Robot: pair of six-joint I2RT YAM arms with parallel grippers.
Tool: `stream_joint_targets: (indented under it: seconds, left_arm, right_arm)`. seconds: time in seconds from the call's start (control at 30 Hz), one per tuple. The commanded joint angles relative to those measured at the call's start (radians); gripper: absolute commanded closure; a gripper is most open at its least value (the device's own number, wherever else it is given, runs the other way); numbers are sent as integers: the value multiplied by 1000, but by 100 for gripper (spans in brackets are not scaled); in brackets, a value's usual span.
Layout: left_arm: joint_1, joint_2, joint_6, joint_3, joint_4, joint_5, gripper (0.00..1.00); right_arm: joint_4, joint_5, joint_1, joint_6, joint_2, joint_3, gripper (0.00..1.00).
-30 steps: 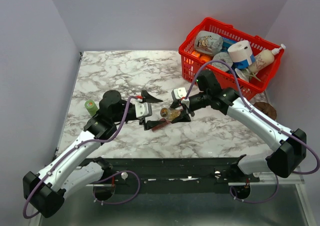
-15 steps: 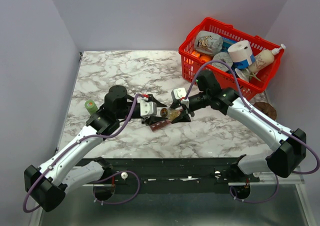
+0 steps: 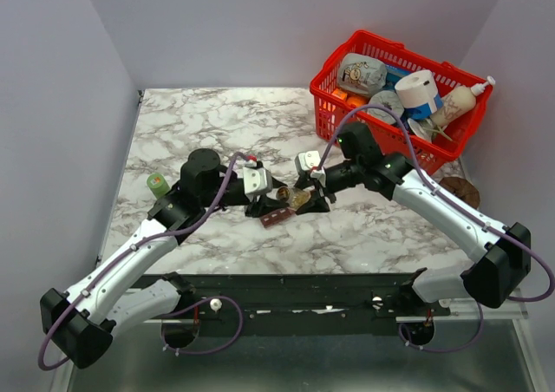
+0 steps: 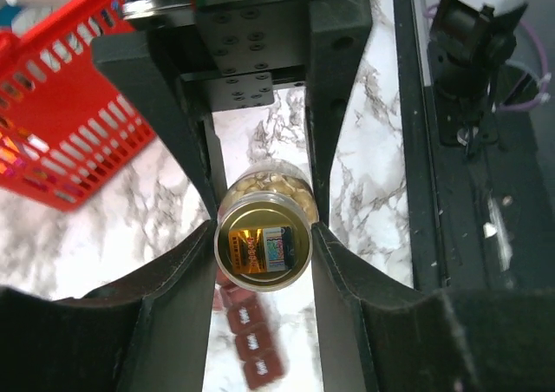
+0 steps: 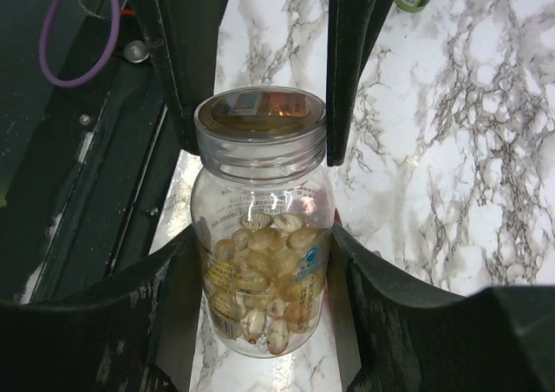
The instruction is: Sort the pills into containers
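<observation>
A clear bottle (image 5: 260, 192) is partly filled with yellowish-tan pills (image 5: 264, 271). My right gripper (image 5: 260, 253) is shut on its body, holding it tilted above the table. My left gripper (image 4: 264, 236) is closed around the bottle's sealed mouth (image 4: 263, 251), both fingers touching the rim. From above, the bottle (image 3: 297, 199) spans the gap between the left gripper (image 3: 270, 203) and the right gripper (image 3: 310, 199). The containers, a dark red strip of square compartments (image 3: 277, 218), lie on the marble just under the bottle and also show in the left wrist view (image 4: 251, 349).
A green cylindrical can (image 3: 157, 184) stands on the marble at the left. A red mesh basket (image 3: 347, 62) full of toiletries fills the back right corner. A brown disc (image 3: 458, 190) lies by the right edge. The dark rail (image 3: 303, 292) runs along the near edge.
My left arm barely moved, and its jaws closed from wide open onto the bottle's mouth. The right arm and the bottle barely moved.
</observation>
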Motion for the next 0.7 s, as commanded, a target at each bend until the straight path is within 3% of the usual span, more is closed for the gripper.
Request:
stream_joint_targets:
  seconds: [0.0, 0.07, 0.23, 0.4, 0.5, 0.6, 0.67]
  left_arm:
    - [-2, 28, -314, 81, 26, -108, 97]
    - [-2, 74, -489, 125, -11, -174, 100]
    - [-1, 239, -741, 265, -212, -240, 100]
    - [1, 272, -1040, 257, -238, -405, 100]
    - [1, 257, -1115, 234, -237, -489, 99]
    - [1, 226, -1201, 174, -154, -526, 83]
    - [1, 231, -1217, 168, -125, -504, 67]
  right_arm:
    - [66, 66, 5, 59, -8, -6, 86]
    - [89, 88, 5, 71, -9, -13, 85]
    - [137, 177, 5, 102, -8, -23, 86]
    - [178, 261, 6, 143, -9, -34, 86]
    - [207, 304, 5, 169, -11, -43, 86]
    - [224, 323, 5, 188, -5, -42, 86]
    - [229, 321, 5, 192, 0, -42, 86]
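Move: Between the left hand's pads sits the lid of the pill jar, the jar's middle about 3 cm to that hand's right and 3 cm lower. The right hand holds the body, with the jar's middle roughly 1 cm left and 1 cm above its point, and the lid some 4 cm left and 5 cm up. From the left hand, the pill box lies about 14 cm below, 1 cm ahead and 2 cm right; the green bottle is some 35 cm left, 7 cm ahead and 12 cm down. Twisting the lid it already grips, the left hand rolls about 70 degrees about the tilted jar's axis, counter-clockwise when facing the lid, in the unscrewing sense. Both hands carry the jar forward together, roughly 6 cm, sinking slightly, while the right keeps its grip on the body and swings under 20 degrees clockwise. Neither gripper opens or closes. ##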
